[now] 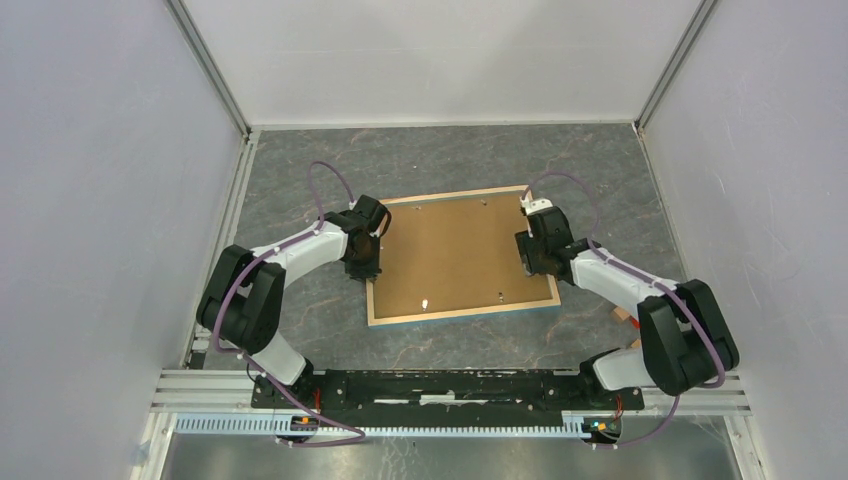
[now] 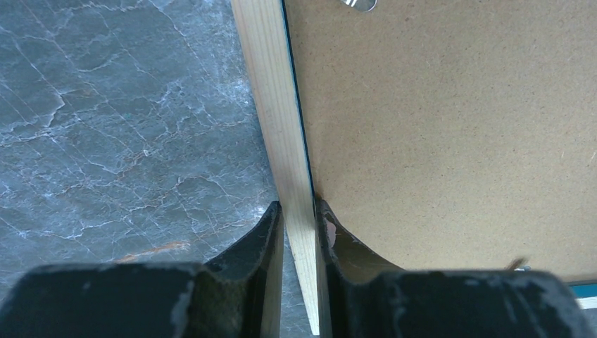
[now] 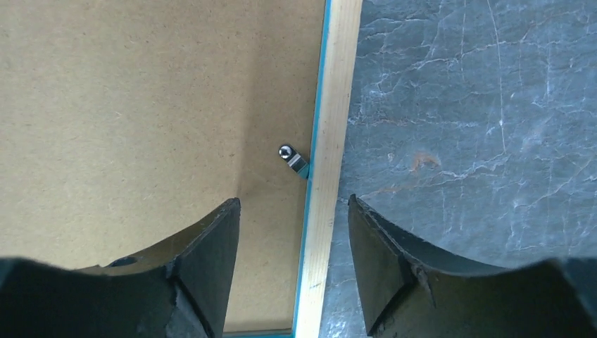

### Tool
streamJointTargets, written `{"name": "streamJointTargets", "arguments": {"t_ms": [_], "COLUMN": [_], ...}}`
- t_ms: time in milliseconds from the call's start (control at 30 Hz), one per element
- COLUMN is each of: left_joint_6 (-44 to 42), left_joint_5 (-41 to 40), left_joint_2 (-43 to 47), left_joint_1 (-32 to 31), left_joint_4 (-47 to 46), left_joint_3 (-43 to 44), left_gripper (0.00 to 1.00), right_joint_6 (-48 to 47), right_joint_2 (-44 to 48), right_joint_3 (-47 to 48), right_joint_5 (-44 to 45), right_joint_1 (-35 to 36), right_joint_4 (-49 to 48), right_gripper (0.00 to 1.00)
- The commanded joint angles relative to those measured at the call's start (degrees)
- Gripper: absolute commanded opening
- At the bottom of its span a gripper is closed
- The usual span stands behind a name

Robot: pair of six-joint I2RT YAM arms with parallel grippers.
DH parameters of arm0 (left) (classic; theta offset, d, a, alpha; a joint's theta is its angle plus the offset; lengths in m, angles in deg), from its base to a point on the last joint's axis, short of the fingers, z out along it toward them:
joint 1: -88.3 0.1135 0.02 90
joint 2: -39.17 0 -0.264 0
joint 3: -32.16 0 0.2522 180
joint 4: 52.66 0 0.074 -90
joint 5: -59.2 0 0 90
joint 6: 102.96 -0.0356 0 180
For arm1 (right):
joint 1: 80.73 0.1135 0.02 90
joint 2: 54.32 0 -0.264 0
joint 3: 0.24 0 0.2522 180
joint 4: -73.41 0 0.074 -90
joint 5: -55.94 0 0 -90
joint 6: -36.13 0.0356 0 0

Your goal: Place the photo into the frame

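Observation:
The frame (image 1: pixel 460 312) lies back side up in the middle of the table, its light wood rim around the brown backing board (image 1: pixel 455 250). The photo is hidden. My left gripper (image 1: pixel 365 268) is at the frame's left edge. In the left wrist view it (image 2: pixel 299 211) is shut on the wood rim (image 2: pixel 271 91), one finger outside and one over the board (image 2: pixel 450 127). My right gripper (image 1: pixel 528 262) is at the right edge. In the right wrist view it (image 3: pixel 293 201) is open, straddling the rim (image 3: pixel 338 91) without touching it, near a metal clip (image 3: pixel 294 160).
Small wooden pieces (image 1: pixel 625 316) lie on the table by the right arm's elbow. White walls enclose the grey marble table (image 1: pixel 300 160) on three sides. A metal rail (image 1: pixel 450 400) runs along the near edge.

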Motion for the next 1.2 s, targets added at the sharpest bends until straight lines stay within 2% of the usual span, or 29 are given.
{"name": "streamJointTargets", "arguments": {"t_ms": [0, 100, 167, 300, 400, 500, 633, 733, 800, 867, 900, 967, 1033, 1167], "left_joint_6": [1.48, 3.78, 5.46, 8.42, 10.81, 15.03, 22.73, 25.90, 24.25, 20.63, 18.64, 13.97, 9.71, 3.42], "left_joint_5": [1.57, 4.47, 7.92, 13.08, 14.17, 15.96, 16.93, 19.19, 21.79, 22.47, 21.57, 20.45, 20.98, 18.89], "left_joint_2": [0.13, 1.25, 1.89, 2.56, 4.27, 6.36, 7.35, 8.40, 9.36, 12.16, 13.83, 17.04, 18.44, 17.30], "left_joint_1": [0.07, 0.13, 0.04, -0.53, -3.22, -8.49, -20.28, -26.11, -26.97, -26.90, -26.79, -24.87, -20.99, -7.94], "left_joint_4": [1.80, 0.67, -1.13, -4.33, -5.47, -7.69, -11.00, -15.43, -16.71, -16.34, -14.89, -11.53, -7.98, -1.33], "left_joint_3": [-2.81, -4.62, -6.90, -11.00, -12.84, -14.19, -13.44, -12.82, -11.55, -9.78, -8.42, -4.46, -0.51, 5.79], "left_gripper": [0.11, 0.15, 0.21, 0.27, 0.30, 0.31, 0.32, 0.43, 0.56, 0.75, 0.86, 0.98, 1.00, 1.00], "right_joint_6": [5.52, 7.98, 8.89, 9.53, 10.23, 10.17, 6.92, 3.09, 0.94, 0.00, -0.29, -0.29, 0.48, 6.10], "right_joint_2": [3.50, 1.95, -0.37, -6.58, -9.67, -13.32, -20.15, -26.07, -28.47, -30.29, -30.54, -28.88, -24.26, -12.53], "right_joint_3": [0.32, -0.25, -0.38, 2.20, 4.54, 9.18, 20.62, 32.17, 40.27, 49.94, 53.31, 56.82, 52.95, 35.46], "right_joint_5": [-4.99, -8.22, -11.48, -18.69, -24.86, -29.17, -32.15, -36.30, -30.63, -22.64, -18.52, -11.16, -7.30, -6.19], "right_joint_1": [-2.51, -5.69, -7.60, -9.08, -9.08, -8.23, -5.83, -4.40, -3.87, -3.90, -3.91, -3.90, -3.94, -4.04], "right_joint_4": [1.49, -0.71, -2.73, -5.50, -8.98, -10.43, -7.47, -0.13, 7.61, 16.05, 19.89, 24.62, 24.68, 19.27], "right_gripper": [0.65, 0.72, 0.73, 0.73, 0.72, 0.71, 0.74, 0.76, 0.77, 0.79, 0.79, 0.82, 0.89, 0.91]}}
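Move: The left fingers already pinch the frame's left side, with the frame's middle about 20 cm to their right and 5 cm ahead. The near-left corner is some 9 cm back. The open right fingers stand just above the frame's right side, which lies about 1 cm to their right. The frame's middle is roughly 18 cm left and 1 cm ahead of that hand, and the near-right corner some 9 cm back and 3 cm right. Left drags its frame side about 14 cm back and right, right arm sweeps 17 forward; both open, rising. ##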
